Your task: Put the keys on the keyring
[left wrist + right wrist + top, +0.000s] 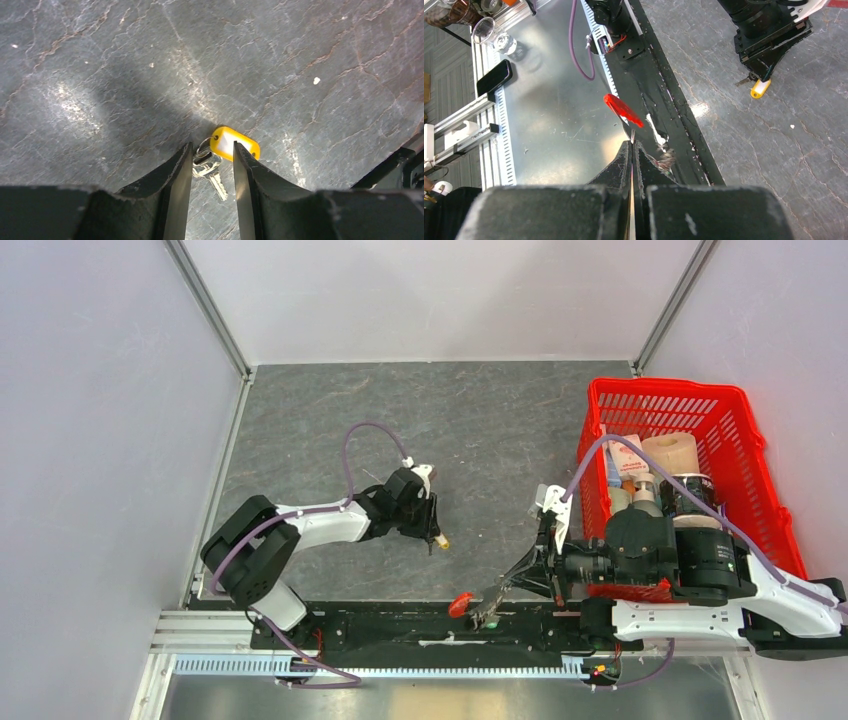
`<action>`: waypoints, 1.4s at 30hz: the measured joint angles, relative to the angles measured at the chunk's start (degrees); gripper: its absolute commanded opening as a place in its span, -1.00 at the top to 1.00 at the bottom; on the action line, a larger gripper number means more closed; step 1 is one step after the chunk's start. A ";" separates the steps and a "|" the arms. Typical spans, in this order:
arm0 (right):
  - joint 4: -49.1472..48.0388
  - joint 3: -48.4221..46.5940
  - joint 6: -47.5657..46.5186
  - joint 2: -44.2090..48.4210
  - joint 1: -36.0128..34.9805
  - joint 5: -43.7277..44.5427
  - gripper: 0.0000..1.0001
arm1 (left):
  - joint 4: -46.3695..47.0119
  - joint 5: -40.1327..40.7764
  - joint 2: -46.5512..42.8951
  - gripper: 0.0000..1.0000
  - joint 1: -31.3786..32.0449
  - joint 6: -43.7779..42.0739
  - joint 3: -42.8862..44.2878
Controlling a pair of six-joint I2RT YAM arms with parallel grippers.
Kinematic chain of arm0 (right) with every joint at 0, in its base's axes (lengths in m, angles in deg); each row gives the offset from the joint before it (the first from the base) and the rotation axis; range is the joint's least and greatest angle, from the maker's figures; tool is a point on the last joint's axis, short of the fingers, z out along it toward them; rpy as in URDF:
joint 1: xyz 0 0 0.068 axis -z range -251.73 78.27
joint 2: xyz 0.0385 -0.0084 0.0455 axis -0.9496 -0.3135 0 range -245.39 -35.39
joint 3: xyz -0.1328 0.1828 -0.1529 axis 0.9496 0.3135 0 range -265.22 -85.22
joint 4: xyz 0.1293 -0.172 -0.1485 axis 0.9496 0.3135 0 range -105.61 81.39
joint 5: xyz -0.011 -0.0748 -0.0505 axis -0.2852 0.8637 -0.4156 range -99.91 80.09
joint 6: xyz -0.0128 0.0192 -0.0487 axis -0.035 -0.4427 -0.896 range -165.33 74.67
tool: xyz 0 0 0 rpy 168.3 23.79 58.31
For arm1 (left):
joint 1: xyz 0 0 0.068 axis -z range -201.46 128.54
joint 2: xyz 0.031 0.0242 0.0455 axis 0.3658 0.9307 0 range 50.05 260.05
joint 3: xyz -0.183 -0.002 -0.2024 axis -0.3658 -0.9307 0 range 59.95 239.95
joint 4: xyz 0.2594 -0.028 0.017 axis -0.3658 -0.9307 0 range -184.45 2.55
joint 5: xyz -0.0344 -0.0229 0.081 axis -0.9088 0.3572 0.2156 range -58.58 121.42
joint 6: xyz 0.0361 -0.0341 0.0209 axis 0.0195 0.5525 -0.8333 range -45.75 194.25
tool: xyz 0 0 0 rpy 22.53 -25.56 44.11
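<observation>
The yellow-tagged key [212, 172] lies on the dark slate table, its yellow tag [235, 142] just beyond the metal blade. My left gripper [212, 150] is open, low over the table, its fingers straddling the key without closing on it. In the top view the left gripper [430, 522] is at mid-table with the tag [442, 540] at its tip. My right gripper [631, 144] is shut on the thin metal of the keyring, and the red fob [623, 110] sticks out past its tips. The top view shows the fob [460, 603] over the near rail. The green tag [490, 621] hangs beside it.
A red basket [740, 410] holding bottles and a tape roll stands at the right, next to the right arm. A black mounting rail [400, 625] runs along the near edge. Beyond it is a metal surface with a phone [494, 77] and a glass [486, 30].
</observation>
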 measured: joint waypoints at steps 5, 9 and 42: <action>0.00 0.00 0.00 -0.31 0.00 0.15 1.00 | 1.68 -0.79 0.20 0.21 -1.22 0.00 -1.09; 0.00 0.00 -0.02 -0.83 0.00 0.20 1.00 | 2.56 -1.27 0.20 0.29 -1.90 -0.02 -1.55; -0.04 0.00 0.04 -2.27 0.00 0.33 1.00 | 5.64 -4.90 -1.75 0.96 -2.45 0.26 -4.85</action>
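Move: The loose keys with the yellow tag lie on the table almost beneath the left hand, their middle roughly 1 cm to its right, 1 cm back and 2 cm below. The bunch on the keyring hangs from the right hand's shut fingers, some 25 cm back, 8 cm right and 22 cm above the left hand. From the right hand, those loose keys lie about 19 cm ahead, 10 cm left and 32 cm below. The left hand sinks about 1 cm, shuts its half-open fingers on the yellow-tagged keys' ring, then starts up. ##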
